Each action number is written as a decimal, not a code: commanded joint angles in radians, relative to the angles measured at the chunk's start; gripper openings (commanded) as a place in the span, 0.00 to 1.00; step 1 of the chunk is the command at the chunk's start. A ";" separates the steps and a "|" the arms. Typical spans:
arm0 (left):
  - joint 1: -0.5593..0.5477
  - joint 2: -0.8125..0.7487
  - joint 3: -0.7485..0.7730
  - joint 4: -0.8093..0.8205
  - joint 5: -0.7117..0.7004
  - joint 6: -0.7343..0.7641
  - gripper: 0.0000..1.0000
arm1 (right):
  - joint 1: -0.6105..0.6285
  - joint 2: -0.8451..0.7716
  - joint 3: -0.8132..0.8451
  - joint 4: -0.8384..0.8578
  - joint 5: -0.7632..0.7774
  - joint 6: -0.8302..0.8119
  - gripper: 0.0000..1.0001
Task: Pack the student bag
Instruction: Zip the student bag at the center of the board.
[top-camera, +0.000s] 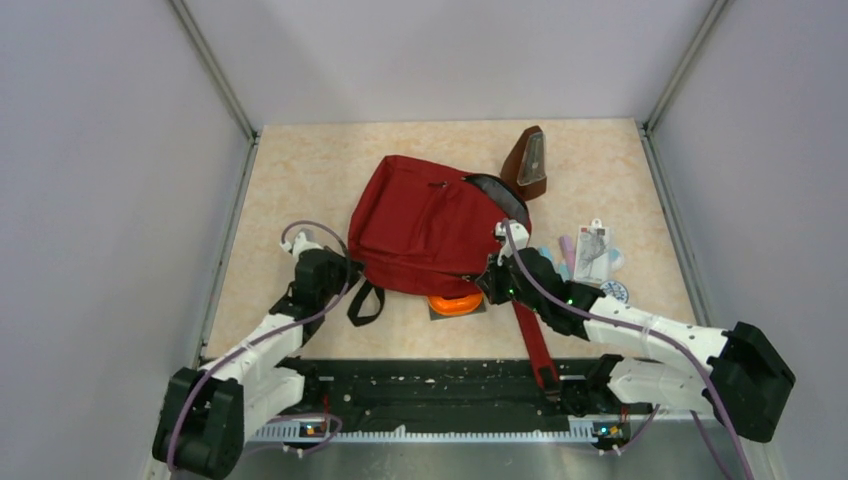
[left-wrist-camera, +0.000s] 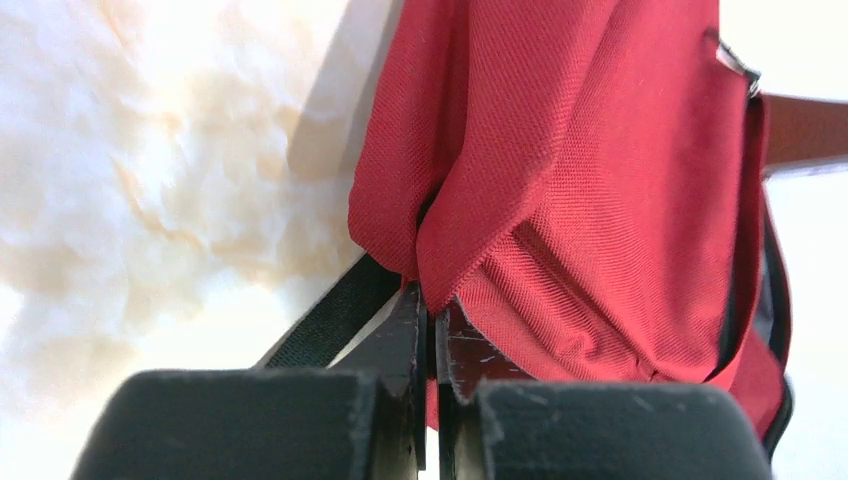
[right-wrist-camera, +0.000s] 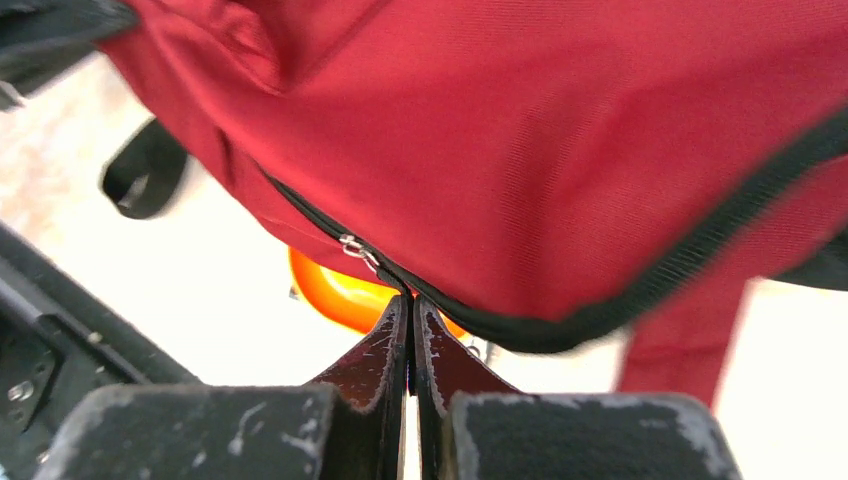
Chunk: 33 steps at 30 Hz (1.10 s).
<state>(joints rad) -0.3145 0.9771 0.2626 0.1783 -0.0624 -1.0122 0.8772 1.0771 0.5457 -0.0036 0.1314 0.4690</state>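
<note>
The student bag (top-camera: 425, 225), dark red with a black zipper, lies in the middle of the table. My left gripper (top-camera: 352, 268) is at its near left corner. In the left wrist view the gripper (left-wrist-camera: 433, 300) is shut on a fold of the bag's red fabric (left-wrist-camera: 580, 180). My right gripper (top-camera: 487, 283) is at the bag's near right edge. In the right wrist view it (right-wrist-camera: 411, 300) is shut on a thin black tab hanging from the zipper line of the bag (right-wrist-camera: 520, 130), just beside the metal slider (right-wrist-camera: 352, 247).
An orange object (top-camera: 455, 303) pokes out from under the bag's near edge. A long red strap (top-camera: 530, 335) runs toward the arm bases, and a black strap loop (top-camera: 365, 303) lies near the left gripper. A brown case (top-camera: 527, 163) and small packaged items (top-camera: 594, 250) sit to the right.
</note>
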 joint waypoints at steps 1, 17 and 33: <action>0.139 0.018 0.099 0.019 -0.016 0.117 0.00 | 0.006 -0.036 0.047 -0.126 0.211 -0.042 0.00; 0.418 0.387 0.444 0.037 0.328 0.319 0.38 | 0.006 0.025 0.030 -0.003 0.105 -0.069 0.00; -0.113 -0.117 0.217 0.070 0.224 0.802 0.63 | 0.006 0.002 0.004 0.055 0.075 -0.069 0.00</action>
<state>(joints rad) -0.3515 0.9234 0.5873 0.0715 0.0582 -0.3714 0.8810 1.1072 0.5495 0.0147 0.2104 0.4137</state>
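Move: The left hand already grips the bag's near left corner; the zip slider lies about 24 cm to its right and 3 cm back, the black strap loop 8 cm back and 2 cm right, some 5 cm lower. The right hand already pinches the zip pull, with the slider 3 cm left and 1 cm ahead; from it, the orange tray sits 5 cm back and 5 cm left, 7 cm below, and the bag's open mouth 18 cm ahead, 4 cm right. Left hand pulls the bag corner about 12 cm forward-left, opens, rises rightward; right hand keeps the zip pull. ##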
